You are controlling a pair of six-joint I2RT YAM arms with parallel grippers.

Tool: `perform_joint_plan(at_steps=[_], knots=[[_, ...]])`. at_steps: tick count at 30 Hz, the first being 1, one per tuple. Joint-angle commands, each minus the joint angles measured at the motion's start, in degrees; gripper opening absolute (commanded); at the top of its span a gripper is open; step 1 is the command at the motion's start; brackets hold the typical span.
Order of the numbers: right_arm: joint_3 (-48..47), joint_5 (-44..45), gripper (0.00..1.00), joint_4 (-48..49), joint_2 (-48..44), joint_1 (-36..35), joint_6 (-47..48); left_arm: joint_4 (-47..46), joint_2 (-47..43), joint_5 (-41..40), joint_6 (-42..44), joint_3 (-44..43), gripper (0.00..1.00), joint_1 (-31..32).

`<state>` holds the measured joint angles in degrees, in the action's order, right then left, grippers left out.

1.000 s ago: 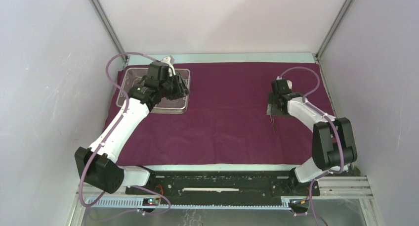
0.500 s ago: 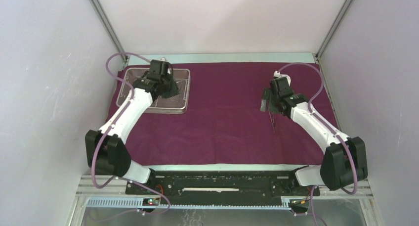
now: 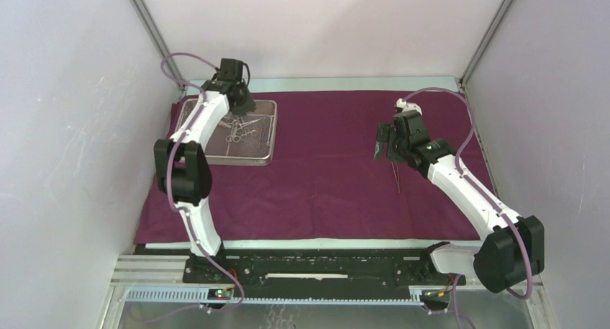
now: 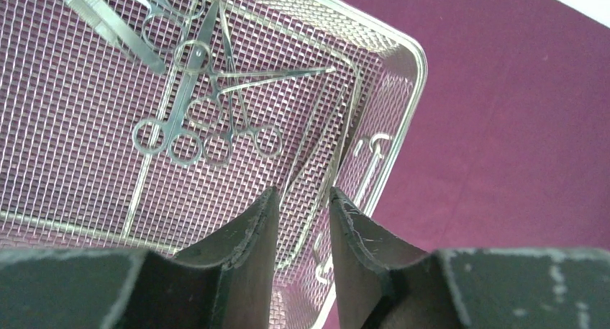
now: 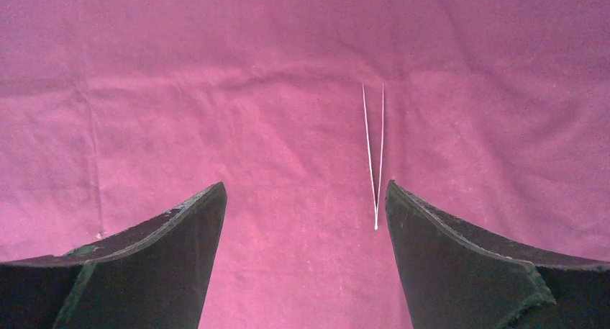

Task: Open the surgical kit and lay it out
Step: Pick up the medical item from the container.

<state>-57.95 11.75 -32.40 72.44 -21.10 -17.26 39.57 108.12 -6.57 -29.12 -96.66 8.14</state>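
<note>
The maroon cloth wrap (image 3: 324, 192) lies spread flat over the table. At its back left stands the silver wire-mesh tray (image 3: 271, 134), with several ring-handled scissors and forceps (image 4: 208, 120) heaped inside. My left gripper (image 3: 241, 106) hangs above the tray's right part (image 4: 419, 62); its jaws are open by a narrow gap and hold nothing (image 4: 302, 196). Thin steel tweezers (image 5: 374, 156) lie alone on the cloth at the right (image 3: 396, 176). My right gripper (image 3: 383, 145) hovers just beyond them, wide open and empty (image 5: 306, 188).
A pale strip of table shows beyond the cloth's far edge (image 3: 324, 84). Metal frame posts rise at the back corners (image 3: 155, 37) and plain walls close in both sides. The arm bases and a black rail (image 3: 316, 268) run along the near edge.
My right gripper has opened wide and lifted off the tweezers, which stay on the cloth. My left arm has swung back and up, uncovering the instruments in the tray.
</note>
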Motion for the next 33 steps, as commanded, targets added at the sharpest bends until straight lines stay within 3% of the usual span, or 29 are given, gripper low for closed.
perform_joint_plan(at_steps=[1,9,17,33], knots=[[-2.69,-0.30,0.91,-0.01,-3.54,-0.17,-0.84,2.60,6.20,-1.29,2.35,-8.55,0.37,-0.72],[-3.24,-1.54,0.91,-0.37,-5.72,-0.28,-0.85,4.38,16.01,-1.31,4.52,-16.43,0.36,-1.07],[-3.66,-2.46,0.91,0.31,-6.28,-0.77,-1.19,4.38,21.39,0.62,3.83,-18.55,0.34,-0.89],[-3.57,-2.78,0.92,0.63,-4.56,-1.66,-1.65,4.13,23.72,0.59,3.32,-18.14,0.32,0.64]])
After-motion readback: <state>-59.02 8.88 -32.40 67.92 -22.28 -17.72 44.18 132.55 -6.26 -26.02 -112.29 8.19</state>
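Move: The slender tweezers in the tray lie some 15 cm below the left hand, about 2 cm ahead and 3 cm to its right. At much the same depth, the clamp with its tip pointing right is about 5 cm ahead and 3 cm left of that hand. The scissors are some 3 cm ahead and 7 cm left, and a slim steel tool by the tray's right wall is 3 cm ahead, 5 cm right. From the right hand the tray tweezers are roughly 18 cm ahead, 39 cm left and 14 cm below. Down into the right half of the tray, towards the slender tweezers, the left hand drops about 12 cm. It reaches 4 cm forward early on, then sinks nearly straight, its fingers tipping some 15 degrees further down and staying partly open; no contact is visible. The wide-open right hand rises 3 cm from the tweezers already on the cloth and drifts slightly left. ##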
